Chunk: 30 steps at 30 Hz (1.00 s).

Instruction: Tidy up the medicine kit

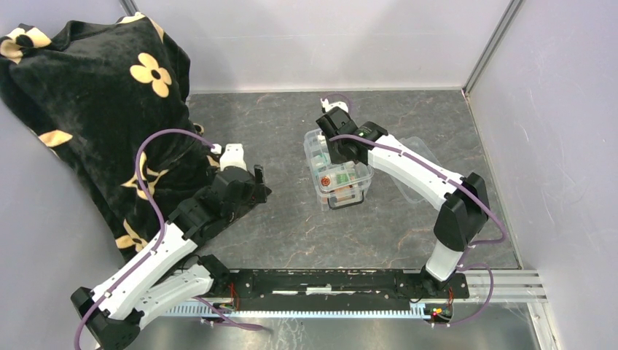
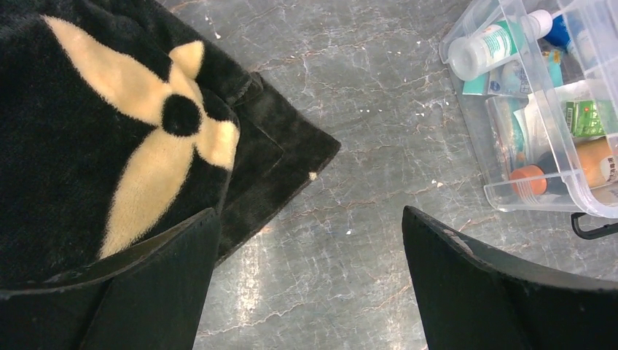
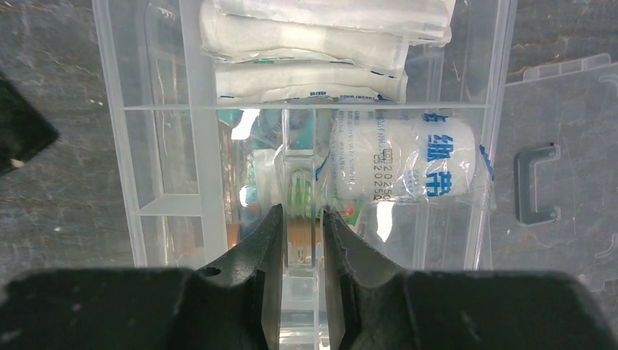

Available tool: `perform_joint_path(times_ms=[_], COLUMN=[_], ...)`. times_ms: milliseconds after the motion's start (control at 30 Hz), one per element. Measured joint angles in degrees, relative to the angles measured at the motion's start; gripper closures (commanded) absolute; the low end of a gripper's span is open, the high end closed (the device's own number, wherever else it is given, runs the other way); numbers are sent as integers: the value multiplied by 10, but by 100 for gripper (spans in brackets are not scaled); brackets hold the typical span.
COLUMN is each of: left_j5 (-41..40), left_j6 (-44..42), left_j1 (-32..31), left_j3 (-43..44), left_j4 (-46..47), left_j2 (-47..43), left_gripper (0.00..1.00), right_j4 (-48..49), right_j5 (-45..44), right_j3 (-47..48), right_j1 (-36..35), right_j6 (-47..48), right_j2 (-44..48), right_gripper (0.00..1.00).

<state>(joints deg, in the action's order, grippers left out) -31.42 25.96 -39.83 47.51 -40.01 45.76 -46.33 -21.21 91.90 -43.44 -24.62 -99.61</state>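
Note:
The medicine kit, a small clear box with bottles and packets inside, stands open mid-table; it also shows in the left wrist view. A shallow clear divided tray lies over its open top, holding gauze packs and a wrapped bandage roll. My right gripper is shut on the tray's upright centre tab; from above it sits over the kit's far half. My left gripper hangs open over bare table left of the kit, nothing between its fingers.
A black plush blanket with cream flowers covers the left side, its corner reaching close to my left gripper. A flat clear lid with a black handle lies right of the kit. Grey walls close in the back and right.

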Motion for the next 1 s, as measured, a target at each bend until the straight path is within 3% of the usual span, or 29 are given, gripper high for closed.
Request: perform_joint_path(times_ms=[1000], left_j5=[0], left_j6=[0], left_j1=[0], left_j3=[-1], left_j4=[11], left_j2=[0], left_gripper=[0], right_j4=[72], right_j5=[31], right_j3=[-78], right_j1=[8], right_j6=[-7], right_j2=[-19], right_gripper=[100])
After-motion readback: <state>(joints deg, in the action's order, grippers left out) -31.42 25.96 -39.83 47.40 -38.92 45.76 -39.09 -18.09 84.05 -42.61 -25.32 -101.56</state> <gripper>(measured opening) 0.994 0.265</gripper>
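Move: Your right fingers already hold the divided tray by its middle handle, just over the open clear box whose middle lies straight below, about 11 cm down. In the tray the bandage roll sits some 4 cm right of these fingers, 2 cm ahead and 3 cm below. The clear lid lies on the table some 23 cm to the right and 2 cm farther out, 16 cm below. From the left hand the box is about 21 cm right, 6 cm ahead and 13 cm below. Lower the right gripper about 5 cm straight down, keeping the fingers shut on the tray's handle, so the tray goes down onto the mouth of the clear box. Ease the descent midway with a small drift left, well under 1 cm, come back from it, then go down the rest faster and stop, letting the fingers tip slightly more downward. ##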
